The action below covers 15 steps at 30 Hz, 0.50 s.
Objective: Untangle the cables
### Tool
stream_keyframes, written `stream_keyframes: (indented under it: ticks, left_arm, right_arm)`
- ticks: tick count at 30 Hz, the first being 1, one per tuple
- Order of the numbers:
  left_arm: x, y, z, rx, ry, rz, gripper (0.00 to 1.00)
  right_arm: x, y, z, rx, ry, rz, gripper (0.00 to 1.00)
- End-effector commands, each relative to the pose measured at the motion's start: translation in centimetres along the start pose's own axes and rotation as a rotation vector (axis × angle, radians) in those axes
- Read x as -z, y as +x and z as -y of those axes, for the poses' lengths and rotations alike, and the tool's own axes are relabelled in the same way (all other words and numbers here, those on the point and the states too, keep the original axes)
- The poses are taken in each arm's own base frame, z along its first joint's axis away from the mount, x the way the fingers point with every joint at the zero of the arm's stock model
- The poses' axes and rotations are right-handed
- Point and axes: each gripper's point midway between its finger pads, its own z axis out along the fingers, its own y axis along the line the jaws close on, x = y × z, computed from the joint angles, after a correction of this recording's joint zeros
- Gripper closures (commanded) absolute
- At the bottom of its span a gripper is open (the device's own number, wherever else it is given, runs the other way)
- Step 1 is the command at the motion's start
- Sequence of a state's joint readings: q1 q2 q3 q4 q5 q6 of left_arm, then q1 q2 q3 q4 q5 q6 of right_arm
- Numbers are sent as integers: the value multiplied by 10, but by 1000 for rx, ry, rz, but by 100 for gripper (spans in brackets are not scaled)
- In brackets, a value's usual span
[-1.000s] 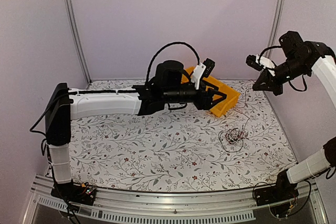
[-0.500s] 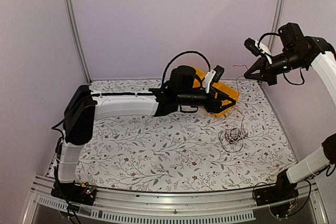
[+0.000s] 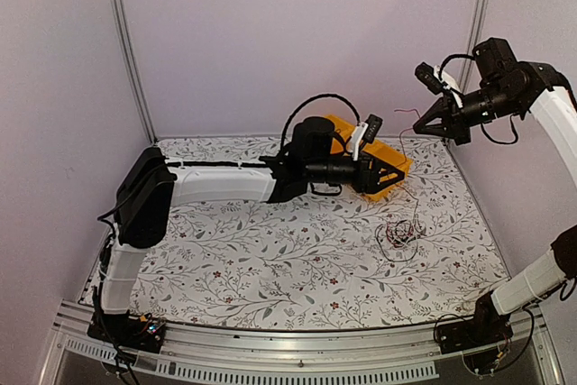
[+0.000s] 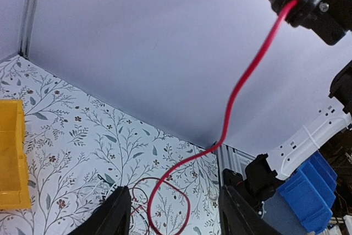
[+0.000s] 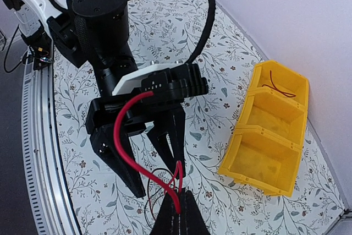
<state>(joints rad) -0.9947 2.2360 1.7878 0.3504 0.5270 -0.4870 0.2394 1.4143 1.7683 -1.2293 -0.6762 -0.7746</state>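
Observation:
The cables lie as a small loose bundle on the flowered table, right of centre. One red cable rises from that bundle to my right gripper, which is shut on it high above the table. In the right wrist view the red cable curves out from the right gripper, with the bundle far below. My left gripper hovers open beside the yellow bin, its fingers apart with nothing gripped. The red cable's loop shows on the table beyond them.
A yellow bin with three compartments stands at the back right; a thin dark wire lies in its far compartment. A blue bin sits off the table's right side. Purple walls close in the back and sides.
The left arm has stretched farther right toward the yellow bin. The right gripper has risen and shifted left, drawing the red cable up from the bundle.

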Motion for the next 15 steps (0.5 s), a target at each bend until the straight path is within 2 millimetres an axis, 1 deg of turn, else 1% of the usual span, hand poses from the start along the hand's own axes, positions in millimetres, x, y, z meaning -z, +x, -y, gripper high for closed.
stream_keyframes:
  ticks: [1,5,7,9,12,15]
  left_arm:
    - [15,-43,9,-116,-22,111,42]
    - [26,-65,23,-151,11,197,40]
    - [25,-73,29,-147,40,214,40]
    - [24,-78,29,-143,44,218,40]
    - [25,-86,27,-127,52,231,43]
    - [27,-92,23,-98,66,243,51]
  right_arm:
    - [-1,-11,-1,10,-13,31,99]
    - [-7,-10,1,9,-18,21,98]
    - [-9,-10,1,11,-26,19,98]
    - [-12,-10,0,13,-34,19,98]
    - [-15,-10,-3,15,-47,16,98]
    - [-16,-11,-5,15,-54,17,98]
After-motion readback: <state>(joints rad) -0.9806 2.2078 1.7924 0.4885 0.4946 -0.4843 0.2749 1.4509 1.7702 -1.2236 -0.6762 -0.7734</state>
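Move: The red cable's raised strand, hanging from the right fingertips, is aimed at about 4 cm right of the left hand point, level fore and aft, and 5 cm above; that spot lies some 6 cm below the right hand. From the left hand, the cable tangle lies roughly 11 cm right, 4 cm back and 24 cm down, and the yellow bin about 20 cm ahead, 2 cm right and 21 cm lower. The red cable stays pinched in the shut right fingers while the left hand, jaws still open and pointing right, climbs about 5 cm alongside the hanging strand towards those fingertips, edging slightly forward. Its fingertips tilt up some 10 degrees. The right hand eases a little over 1 cm left and about 1 cm down, bringing the strand closer to the left jaws. ##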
